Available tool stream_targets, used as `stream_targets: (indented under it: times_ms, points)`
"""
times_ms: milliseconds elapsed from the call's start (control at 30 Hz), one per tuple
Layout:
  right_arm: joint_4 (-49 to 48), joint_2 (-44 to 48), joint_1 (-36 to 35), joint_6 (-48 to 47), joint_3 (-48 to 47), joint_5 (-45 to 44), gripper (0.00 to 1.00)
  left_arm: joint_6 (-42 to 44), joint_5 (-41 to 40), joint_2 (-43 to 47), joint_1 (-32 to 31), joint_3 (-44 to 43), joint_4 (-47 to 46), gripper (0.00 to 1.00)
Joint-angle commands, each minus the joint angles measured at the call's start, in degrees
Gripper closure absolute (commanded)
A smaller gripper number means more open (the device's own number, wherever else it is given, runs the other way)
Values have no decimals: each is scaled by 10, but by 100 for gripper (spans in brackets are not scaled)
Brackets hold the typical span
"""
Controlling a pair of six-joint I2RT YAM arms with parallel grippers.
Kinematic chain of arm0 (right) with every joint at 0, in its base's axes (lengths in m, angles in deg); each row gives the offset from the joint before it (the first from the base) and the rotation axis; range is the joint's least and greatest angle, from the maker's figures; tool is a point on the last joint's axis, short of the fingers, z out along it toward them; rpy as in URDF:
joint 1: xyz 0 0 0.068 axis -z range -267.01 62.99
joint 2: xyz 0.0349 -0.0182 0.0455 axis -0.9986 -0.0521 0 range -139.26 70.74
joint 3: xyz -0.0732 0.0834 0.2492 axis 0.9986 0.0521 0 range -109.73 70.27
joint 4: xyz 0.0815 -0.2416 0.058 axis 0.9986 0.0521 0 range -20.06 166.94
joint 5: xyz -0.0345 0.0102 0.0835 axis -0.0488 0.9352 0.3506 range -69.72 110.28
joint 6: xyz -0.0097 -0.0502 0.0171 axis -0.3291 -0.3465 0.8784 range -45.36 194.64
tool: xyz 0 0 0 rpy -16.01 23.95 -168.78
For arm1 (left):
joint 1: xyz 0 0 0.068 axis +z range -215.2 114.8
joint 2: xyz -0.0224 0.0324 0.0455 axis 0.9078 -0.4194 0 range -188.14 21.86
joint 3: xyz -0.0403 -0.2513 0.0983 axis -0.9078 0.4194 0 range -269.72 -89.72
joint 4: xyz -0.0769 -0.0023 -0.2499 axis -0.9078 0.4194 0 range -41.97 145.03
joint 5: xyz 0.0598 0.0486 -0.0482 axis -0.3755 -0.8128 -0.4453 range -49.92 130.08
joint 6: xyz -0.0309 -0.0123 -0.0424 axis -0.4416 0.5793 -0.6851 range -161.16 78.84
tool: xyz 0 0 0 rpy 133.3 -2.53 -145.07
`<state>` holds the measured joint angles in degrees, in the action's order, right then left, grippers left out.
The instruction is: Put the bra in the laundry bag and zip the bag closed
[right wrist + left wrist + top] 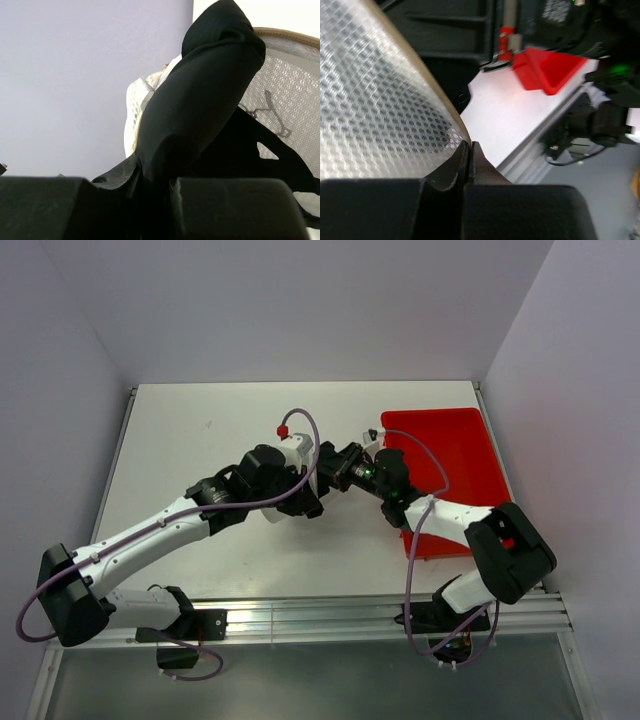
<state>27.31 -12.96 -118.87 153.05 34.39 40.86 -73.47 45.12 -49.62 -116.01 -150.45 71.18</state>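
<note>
In the left wrist view the white mesh laundry bag fills the upper left, and its tan rim runs down into my left gripper, which is shut on that rim. In the right wrist view my right gripper is shut on a fold of the black bra, which rises against the bag's mesh and its tan zipper edge. From above, both grippers, left and right, meet above the table's middle. The bag and bra are mostly hidden between them.
The red tray lies at the table's right, just behind the right arm; it also shows in the left wrist view. The table's near aluminium rail runs along the front. White walls enclose the table on three sides.
</note>
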Motion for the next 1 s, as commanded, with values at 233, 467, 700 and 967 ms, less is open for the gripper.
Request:
stream_targets:
  times_ms: [233, 467, 700, 967]
  points:
    - [-8, 61, -29, -28, 4, -77, 100, -24, 153, -18, -7, -38, -136, 100]
    - [-106, 55, -33, -29, 56, -37, 100, -20, 201, -16, 46, -48, -189, 100]
    - [-275, 14, -32, -39, 80, 62, 100, 19, 244, 3, 121, -69, -134, 100]
    - [-567, -126, -33, 78, 34, 177, 100, 44, 299, -9, 134, -67, -131, 100]
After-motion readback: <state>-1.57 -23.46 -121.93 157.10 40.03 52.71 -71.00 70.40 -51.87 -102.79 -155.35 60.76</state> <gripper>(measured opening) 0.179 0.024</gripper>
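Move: From my right hand, which holds the black bra, the laundry bag's mouth is about 5 cm to the left, 1 cm ahead and slightly lower. The bra's free part sticks out some 3 cm ahead and 3 cm left of that hand; the red bin is 33 cm to its right, roughly 2 cm farther out and 15 cm lower. My left hand pinches the near rim, with the mouth about 8 cm ahead and 3 cm left of it. I keep the rim pinched and raise my left hand about 7 cm, swinging it right first, then back left and forward past its starting line, while it rolls left side down. Meanwhile I draw the held bra back some 5 cm with my right hand, bobbing up and down, then work it leftward and down into the mouth, turning about 15 degrees counter-clockwise. ##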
